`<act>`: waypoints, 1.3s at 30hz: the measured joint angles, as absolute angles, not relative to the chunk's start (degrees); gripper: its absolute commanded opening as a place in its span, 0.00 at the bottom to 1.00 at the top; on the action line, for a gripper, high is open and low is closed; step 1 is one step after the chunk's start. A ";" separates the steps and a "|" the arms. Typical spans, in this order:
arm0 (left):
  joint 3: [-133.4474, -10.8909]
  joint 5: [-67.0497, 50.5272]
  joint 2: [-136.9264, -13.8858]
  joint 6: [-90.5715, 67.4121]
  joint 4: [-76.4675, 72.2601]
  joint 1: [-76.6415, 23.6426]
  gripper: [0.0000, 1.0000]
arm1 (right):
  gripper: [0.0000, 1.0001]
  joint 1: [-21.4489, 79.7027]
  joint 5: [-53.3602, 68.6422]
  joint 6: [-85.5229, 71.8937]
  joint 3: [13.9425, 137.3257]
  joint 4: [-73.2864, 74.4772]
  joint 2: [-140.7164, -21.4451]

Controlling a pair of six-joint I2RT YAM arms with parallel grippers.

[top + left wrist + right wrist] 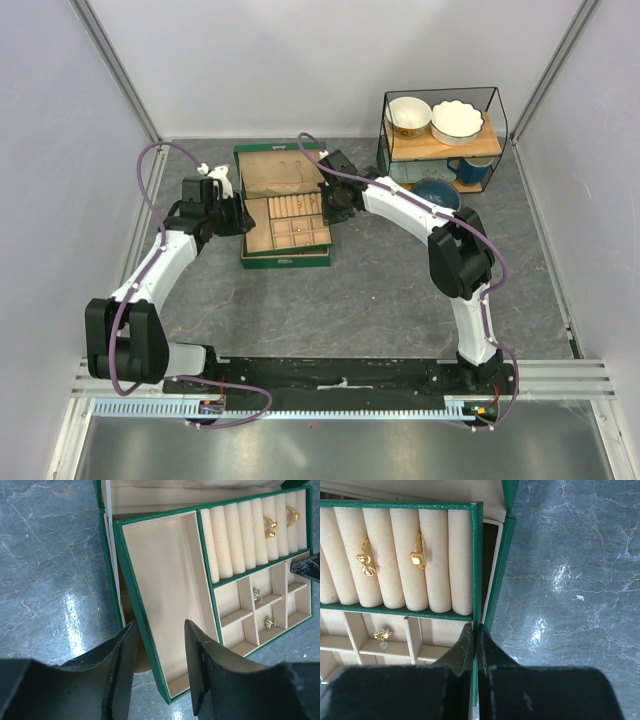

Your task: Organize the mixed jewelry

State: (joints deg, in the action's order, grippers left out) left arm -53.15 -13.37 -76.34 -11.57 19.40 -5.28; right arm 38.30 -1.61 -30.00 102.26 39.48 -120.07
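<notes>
The green box (285, 258) lies open mid-table with its tan tray lifted. Two gold rings (366, 564) (417, 557) sit in the roll slots, also shown in the left wrist view (270, 527) (292, 516). Small studs (256, 594) (270, 623) lie in the small compartments, and one shows in the right wrist view (383, 634). My left gripper (160, 627) is open and straddles the tray's left green wall (131, 575). My right gripper (475, 630) is shut on the tray's right green wall (477, 555). The wire bangle is out of view.
A black wire shelf (497, 105) at the back right holds two bowls (409, 116) (457, 120), a blue mug (470, 170) and a blue bowl (436, 192). White walls close in both sides. Grey marbled tabletop (380, 290) lies in front of the box.
</notes>
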 measured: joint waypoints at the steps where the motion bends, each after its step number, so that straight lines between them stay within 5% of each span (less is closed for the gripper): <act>1: -53.15 -13.17 -76.38 -11.55 19.40 -5.28 0.43 | 0.00 38.30 -1.61 -30.00 102.26 39.46 -120.07; 16: -53.12 -9.61 -79.90 -10.98 19.11 -5.98 0.31 | 0.00 38.30 -1.39 -30.02 102.26 39.48 -118.52; 19: -53.12 -9.04 -80.07 -10.85 19.09 -6.42 0.16 | 0.00 38.30 -1.39 -30.02 102.06 39.44 -118.30; 20: -53.12 -8.88 -80.07 -10.68 19.03 -6.52 0.04 | 0.00 38.30 -1.39 -30.02 101.75 39.46 -118.15; 25: -53.15 -7.16 -80.66 -10.55 18.37 -6.87 0.01 | 0.01 38.41 -0.58 -30.50 100.82 39.44 -117.38; 28: -53.43 -7.03 -81.34 -10.48 18.41 -6.90 0.02 | 0.16 38.46 -0.23 -30.79 100.05 39.22 -116.55; 29: -53.69 -7.07 -81.60 -10.41 18.46 -6.90 0.01 | 0.29 38.46 0.05 -30.85 99.68 39.00 -116.22; 34: -56.27 -6.94 -83.81 -8.64 19.90 -6.90 0.02 | 0.42 38.37 2.09 -30.85 98.52 37.39 -114.43; 39: -58.67 -6.92 -86.78 -7.38 21.87 -6.98 0.02 | 0.43 38.20 3.05 -30.63 98.37 35.75 -112.62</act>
State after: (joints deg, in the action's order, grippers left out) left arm -58.67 -6.92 -86.78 -7.38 21.87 -6.98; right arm 38.20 3.05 -30.63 98.37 35.75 -112.62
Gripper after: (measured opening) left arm 0.038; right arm 0.425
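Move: The tray's left wall runs just below the open left gripper; the pinch spot is some 3 cm down and 1 cm ahead, in line sideways. The ring rolls lie about 4 cm ahead and 11 cm right of that gripper, the lid 13 cm ahead and 9 cm right. The right gripper still pinches the tray's right wall; from it the green box's middle lies roughly 9 cm left, 2 cm back and 4 cm down, the ring rolls 7 cm left and 3 cm ahead. Sink the left gripper some 3 cm onto the tray's left wall and close the fingers to pinch it, then ease forward and slightly further down, still gripping. Meanwhile raise the right gripper a little with its wall and draw it back about 1 cm, then open, let go of the wall and climb clear to about 5 cm above its start. ##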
